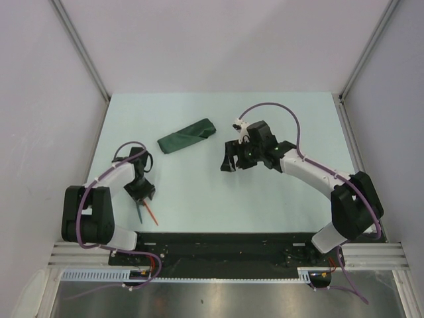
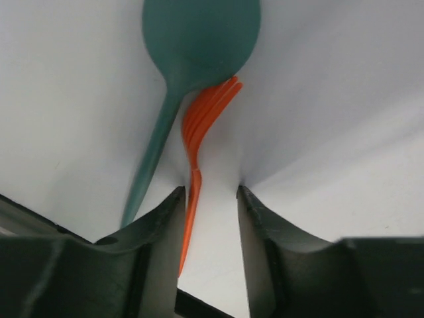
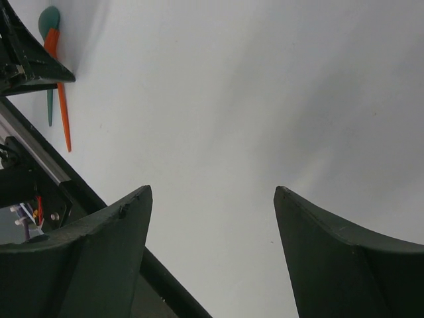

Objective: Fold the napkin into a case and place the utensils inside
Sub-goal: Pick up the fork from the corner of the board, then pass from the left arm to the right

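Note:
The napkin [image 1: 187, 136] lies folded into a narrow dark green case at the back centre-left of the table. The utensils lie near the front left: a teal spoon [image 2: 199, 40] and an orange fork [image 2: 197, 126], its tines tucked under the spoon bowl. My left gripper [image 2: 211, 190] is down over them and closing on the fork. The fork's handle runs between its fingers, close to the left finger [image 2: 159, 225], and the spoon's handle passes outside that finger. My right gripper [image 3: 212, 189] hovers open and empty right of the case, over bare table. Its view also catches the fork [image 3: 61, 99].
The pale table [image 1: 218, 112] is walled on three sides, with metal posts at the back corners. A black rail [image 1: 225, 240] with both arm bases runs along the near edge, just in front of the utensils. The right arm [image 1: 311, 172] stretches across the table's right half.

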Controlling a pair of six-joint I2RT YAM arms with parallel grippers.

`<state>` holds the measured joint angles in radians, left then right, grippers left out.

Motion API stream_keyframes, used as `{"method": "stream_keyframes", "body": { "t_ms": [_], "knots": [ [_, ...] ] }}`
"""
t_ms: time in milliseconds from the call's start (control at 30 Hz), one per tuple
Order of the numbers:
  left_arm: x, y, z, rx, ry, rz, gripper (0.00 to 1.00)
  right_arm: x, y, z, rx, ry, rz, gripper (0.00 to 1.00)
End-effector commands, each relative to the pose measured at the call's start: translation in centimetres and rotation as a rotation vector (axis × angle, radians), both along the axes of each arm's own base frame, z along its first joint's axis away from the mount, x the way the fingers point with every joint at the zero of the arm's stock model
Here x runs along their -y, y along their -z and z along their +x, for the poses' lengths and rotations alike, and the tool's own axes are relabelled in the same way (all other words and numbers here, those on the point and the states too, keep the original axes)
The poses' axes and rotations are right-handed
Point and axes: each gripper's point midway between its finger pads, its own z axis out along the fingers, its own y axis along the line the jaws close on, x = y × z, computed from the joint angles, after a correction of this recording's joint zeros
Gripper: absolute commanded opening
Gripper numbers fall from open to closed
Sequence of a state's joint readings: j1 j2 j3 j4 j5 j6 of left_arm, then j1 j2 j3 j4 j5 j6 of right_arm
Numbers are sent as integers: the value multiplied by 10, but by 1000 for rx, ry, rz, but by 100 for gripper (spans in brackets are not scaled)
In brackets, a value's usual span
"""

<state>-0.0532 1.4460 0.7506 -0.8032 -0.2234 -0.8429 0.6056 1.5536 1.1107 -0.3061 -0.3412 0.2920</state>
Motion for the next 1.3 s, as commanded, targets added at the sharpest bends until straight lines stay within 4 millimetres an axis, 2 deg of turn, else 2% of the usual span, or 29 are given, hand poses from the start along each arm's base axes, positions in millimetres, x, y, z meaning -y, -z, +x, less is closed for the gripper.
{"method": "stream_keyframes", "body": {
  "t_ms": [0,33,167,267,333,367,400,433,467,500,567,667,700,733,767,900,1000,1067,1267],
  "knots": [
    [3,23,1,12,-20,1,35,-6,-24,16,41,21,82,80],
    [3,23,0,12,-14,-2,25,-6,-27,18,45,22,88,80],
    [7,19,3,27,20,-28,3,-1,-33,25,55,45,106,81],
    [14,12,12,80,72,-65,0,8,-34,35,33,66,153,81],
    [31,-4,24,164,173,-129,0,7,-32,38,5,58,193,81],
    [47,-16,40,257,241,-177,0,8,-33,41,5,54,207,81],
    [73,-37,50,362,327,-289,0,11,-33,45,4,54,221,81],
    [90,-52,58,443,416,-351,0,7,-36,45,1,24,253,80],
    [114,-75,75,578,517,-413,0,5,-37,46,1,3,271,80],
    [136,-103,75,675,614,-502,0,5,-39,49,1,-9,290,80],
    [161,-138,83,811,744,-558,0,-3,-43,49,-14,-74,343,79],
    [198,-183,71,938,952,-787,0,-9,-55,47,-5,-167,447,77],
    [206,-192,66,947,1002,-847,0,-10,-59,46,0,-189,469,76],
    [219,-196,51,908,1074,-974,0,-14,-68,42,21,-247,507,75],
    [227,-206,48,912,1124,-1012,0,-16,-71,39,19,-269,525,73],
    [243,-206,34,859,1232,-1073,0,-20,-85,36,54,-333,576,68],
    [251,-203,24,799,1237,-1175,0,-27,-91,27,104,-403,585,62],
    [254,-199,18,769,1235,-1216,0,-31,-90,24,110,-427,579,60],
    [258,-193,12,741,1250,-1264,0,-43,-91,13,101,-524,625,45]
  ]
}}
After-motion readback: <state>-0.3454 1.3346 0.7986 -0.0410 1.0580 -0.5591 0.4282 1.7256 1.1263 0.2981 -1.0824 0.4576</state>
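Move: The left hand is already down at the fork's neck, its open fingers either side; the fork's middle lies about 4 cm back and 2 cm right, almost level in height. The spoon's middle is some 3 cm back and 2 cm left of the hand, and the folded napkin roughly 31 cm ahead and 18 cm right. From the right hand, the fork lies about 15 cm back, 34 cm left and 12 cm below. Left pinches the fork's neck, then swings right about 25 cm, up 18, towards the rising, turning right hand. ##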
